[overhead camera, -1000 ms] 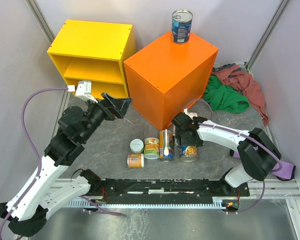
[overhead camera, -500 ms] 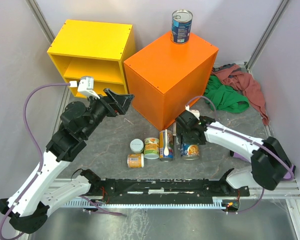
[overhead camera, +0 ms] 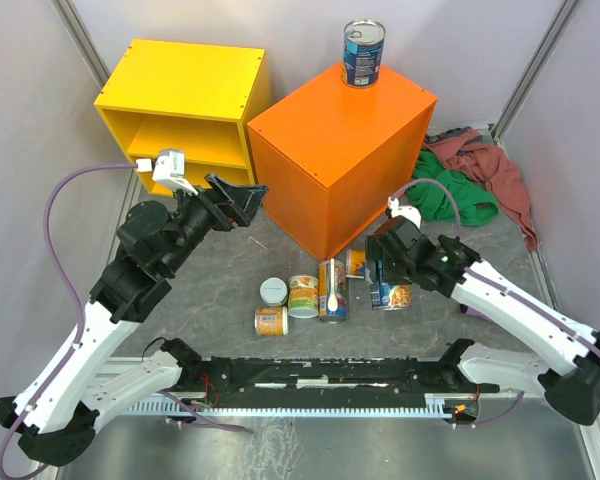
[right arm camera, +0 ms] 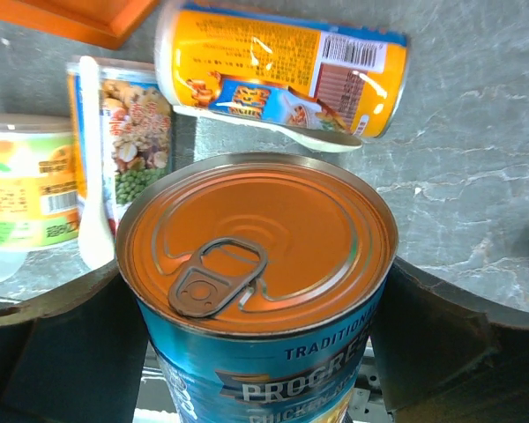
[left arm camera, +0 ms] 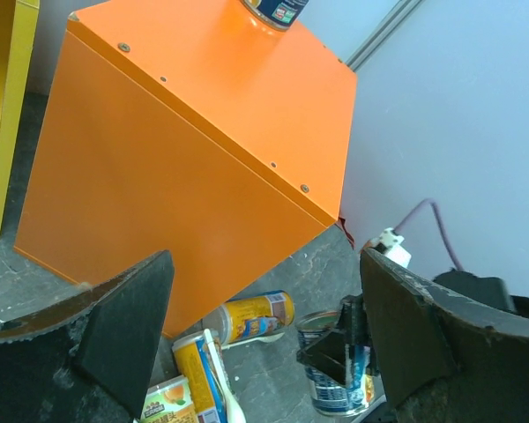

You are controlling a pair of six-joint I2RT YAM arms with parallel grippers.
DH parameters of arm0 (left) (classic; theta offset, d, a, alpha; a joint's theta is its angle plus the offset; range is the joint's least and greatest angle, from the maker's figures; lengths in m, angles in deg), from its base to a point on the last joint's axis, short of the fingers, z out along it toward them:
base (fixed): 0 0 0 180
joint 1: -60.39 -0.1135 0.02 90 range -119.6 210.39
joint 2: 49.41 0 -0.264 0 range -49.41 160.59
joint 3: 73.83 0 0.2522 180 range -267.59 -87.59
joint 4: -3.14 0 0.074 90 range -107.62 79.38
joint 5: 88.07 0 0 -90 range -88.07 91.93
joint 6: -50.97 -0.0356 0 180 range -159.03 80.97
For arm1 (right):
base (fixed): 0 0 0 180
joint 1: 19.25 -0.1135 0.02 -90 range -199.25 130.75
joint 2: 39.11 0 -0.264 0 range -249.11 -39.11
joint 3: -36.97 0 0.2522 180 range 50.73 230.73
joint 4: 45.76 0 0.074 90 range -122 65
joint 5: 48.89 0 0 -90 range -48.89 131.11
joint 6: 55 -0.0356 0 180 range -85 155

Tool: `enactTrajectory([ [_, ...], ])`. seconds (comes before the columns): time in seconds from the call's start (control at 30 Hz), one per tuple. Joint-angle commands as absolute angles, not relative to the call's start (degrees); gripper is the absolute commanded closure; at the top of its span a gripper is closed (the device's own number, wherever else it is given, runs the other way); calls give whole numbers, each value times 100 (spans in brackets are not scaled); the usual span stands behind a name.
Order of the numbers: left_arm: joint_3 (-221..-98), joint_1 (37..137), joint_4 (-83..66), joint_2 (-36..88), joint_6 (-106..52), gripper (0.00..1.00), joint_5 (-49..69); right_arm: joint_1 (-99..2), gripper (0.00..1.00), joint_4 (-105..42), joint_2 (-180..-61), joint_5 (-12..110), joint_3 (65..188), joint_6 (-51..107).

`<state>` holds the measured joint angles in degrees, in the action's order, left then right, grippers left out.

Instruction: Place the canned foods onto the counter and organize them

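The orange counter carries one blue can at its back corner. Above the floor in front hangs another blue can. My right gripper is closed on it, lifting it. Its fingers flank the can's sides closely, below the pull-tab lid. An orange-yellow can lies on its side behind it. A tall can with a white spoon, a green-yellow can and two short cans are to the left. My left gripper hangs open and empty beside the counter's left face.
A yellow open-fronted shelf unit stands left of the counter. Green and red cloths lie heaped at its right. Grey walls close in on both sides. The black rail holding the arm bases runs along the near edge.
My right arm swung out and its gripper lifted the blue floor can, which shifted slightly right. My left gripper rose a little toward the counter.
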<state>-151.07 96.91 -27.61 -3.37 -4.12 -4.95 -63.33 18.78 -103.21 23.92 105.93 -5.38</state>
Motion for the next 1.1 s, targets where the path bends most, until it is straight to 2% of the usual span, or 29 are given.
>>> enactTrajectory([
  [0.0,-15375,9715,-2432,-374,-458,8,-341,-6433,99,1914,-9698,1919,11522,-420],
  [0.17,-15282,9720,-2236,-477,-443,9,-360,-6451,99,1979,-9564,1625,12351,-79],
  [0.4,-15470,9716,-2355,-456,-383,9,-366,-6449,99,1894,-10070,1128,14048,607],
  [0.77,-15693,9713,-2422,-418,-475,9,-473,-6447,99,402,-11067,305,15887,2341],
  [1.07,-15738,9713,-2164,-253,-521,9,-347,-6087,99,-1093,-11973,243,16588,3616],
])
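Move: My right hand already holds the blue soup can, tipped with its lid facing forward. The orange box's top, where the can is headed, has its middle some 24 cm ahead, 10 cm left and 14 cm up; the standing can on it is about 33 cm ahead, 5 cm left and 19 cm up. Below by 11 cm, the yellow can lies 8 cm ahead, 1 cm left. For my left hand the box top is about 20 cm ahead, 12 cm right, 13 cm down. I sweep my right hand up about 34 cm, starting almost straight and then bending forward, some 13 cm in all, towards the standing can and to well above the level of the orange box's top. On the way I tip the fingers up some 50 degrees until they point nearly level, keeping my grip on the blue soup can. My open left hand rises about 4 cm, touching nothing. ##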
